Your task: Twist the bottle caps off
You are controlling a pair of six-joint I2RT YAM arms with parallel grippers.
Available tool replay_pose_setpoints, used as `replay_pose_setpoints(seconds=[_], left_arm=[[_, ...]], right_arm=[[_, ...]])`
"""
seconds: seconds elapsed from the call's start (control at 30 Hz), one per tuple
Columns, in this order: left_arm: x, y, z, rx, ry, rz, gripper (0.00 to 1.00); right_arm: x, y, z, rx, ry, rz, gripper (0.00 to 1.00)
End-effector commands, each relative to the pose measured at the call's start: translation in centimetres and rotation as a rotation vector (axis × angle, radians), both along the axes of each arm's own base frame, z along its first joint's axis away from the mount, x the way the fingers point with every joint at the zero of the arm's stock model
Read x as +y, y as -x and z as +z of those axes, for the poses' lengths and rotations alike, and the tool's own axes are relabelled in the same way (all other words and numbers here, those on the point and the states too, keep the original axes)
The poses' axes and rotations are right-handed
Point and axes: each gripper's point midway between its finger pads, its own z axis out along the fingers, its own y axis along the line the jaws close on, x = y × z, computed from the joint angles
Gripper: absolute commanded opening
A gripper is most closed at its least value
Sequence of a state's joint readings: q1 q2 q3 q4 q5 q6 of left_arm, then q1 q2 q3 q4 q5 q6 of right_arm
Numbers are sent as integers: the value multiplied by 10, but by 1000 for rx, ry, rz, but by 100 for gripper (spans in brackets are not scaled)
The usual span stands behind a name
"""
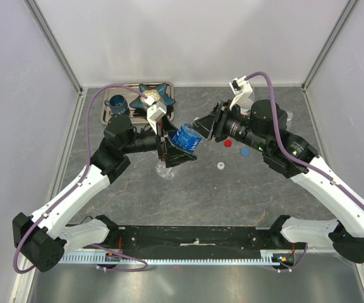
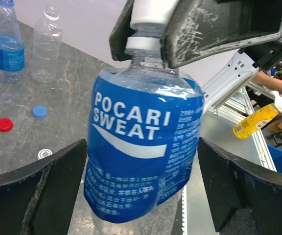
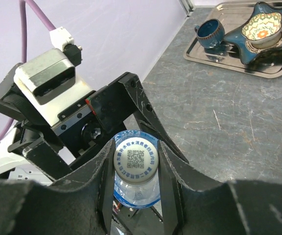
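My left gripper (image 1: 181,145) is open around the body of a blue-labelled Pocari Sweat bottle (image 1: 186,137) that is tilted above the table. In the left wrist view its fingers (image 2: 58,181) flank the label (image 2: 141,147). My right gripper (image 1: 201,128) is shut on that bottle's white cap (image 3: 136,159), which also shows in the left wrist view (image 2: 148,19). A red cap (image 1: 228,142), a blue cap (image 1: 245,151) and a white cap (image 1: 220,166) lie loose on the table to the right.
A blue-labelled bottle (image 2: 6,44) and a clear open bottle (image 2: 47,44) stand beyond the loose caps. A small clear bottle (image 1: 163,170) lies under the left gripper. A metal tray (image 3: 229,61) at the back left holds a dark blue mug (image 3: 209,32) and a star dish (image 3: 261,27).
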State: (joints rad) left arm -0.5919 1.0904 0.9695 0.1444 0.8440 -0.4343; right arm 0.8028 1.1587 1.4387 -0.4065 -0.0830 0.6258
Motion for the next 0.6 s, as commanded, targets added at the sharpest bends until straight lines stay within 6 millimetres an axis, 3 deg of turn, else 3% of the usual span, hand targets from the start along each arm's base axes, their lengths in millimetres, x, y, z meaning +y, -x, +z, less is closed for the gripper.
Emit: replay_pose_setpoints(seconds=[0.0, 0.07, 0.27, 0.47, 0.5, 0.53, 0.57], left_arm=[[0, -4, 10, -81, 15, 17, 100], [0, -3, 13, -93, 22, 13, 97], [0, 1, 15, -108, 35, -6, 74], [-2, 5, 14, -109, 40, -41, 59], [-2, 5, 13, -107, 38, -40, 59], [-2, 5, 14, -109, 40, -37, 59], [-1, 4, 14, -112, 39, -33, 58]], right_arm=[[-1, 7, 31, -58, -89, 22, 0], [-1, 7, 28, -55, -86, 22, 0], [-3, 7, 20, -49, -79, 13, 0], [-5, 9, 18, -55, -70, 19, 0], [-6, 9, 18, -58, -70, 14, 3], [-8, 10, 20, -63, -69, 11, 21], [-10, 9, 20, -63, -62, 3, 29]])
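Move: The left hand's open fingers already straddle the body of the Pocari Sweat bottle, whose middle is roughly 1 cm to the right of this hand's point and level with it. Its cap, still pinched by the right hand, is about 5 cm right and 8 cm above the left hand; the body's middle is some 6 cm left of and 9 cm below the right hand. On the table some 30 cm below, the loose white cap lies about 14 cm right and 6 cm ahead of the left hand, the red cap about 18 cm right and 16 cm ahead. The left hand stays in place beside the bottle, fingers pointing right, and closes from wide open to about two thirds, where both fingers come to clasp the label part of the body from either side and the grip builds up. The right hand keeps its pinch on the cap above and stays within about half a centimetre of its place, tilting only a couple of degrees. ##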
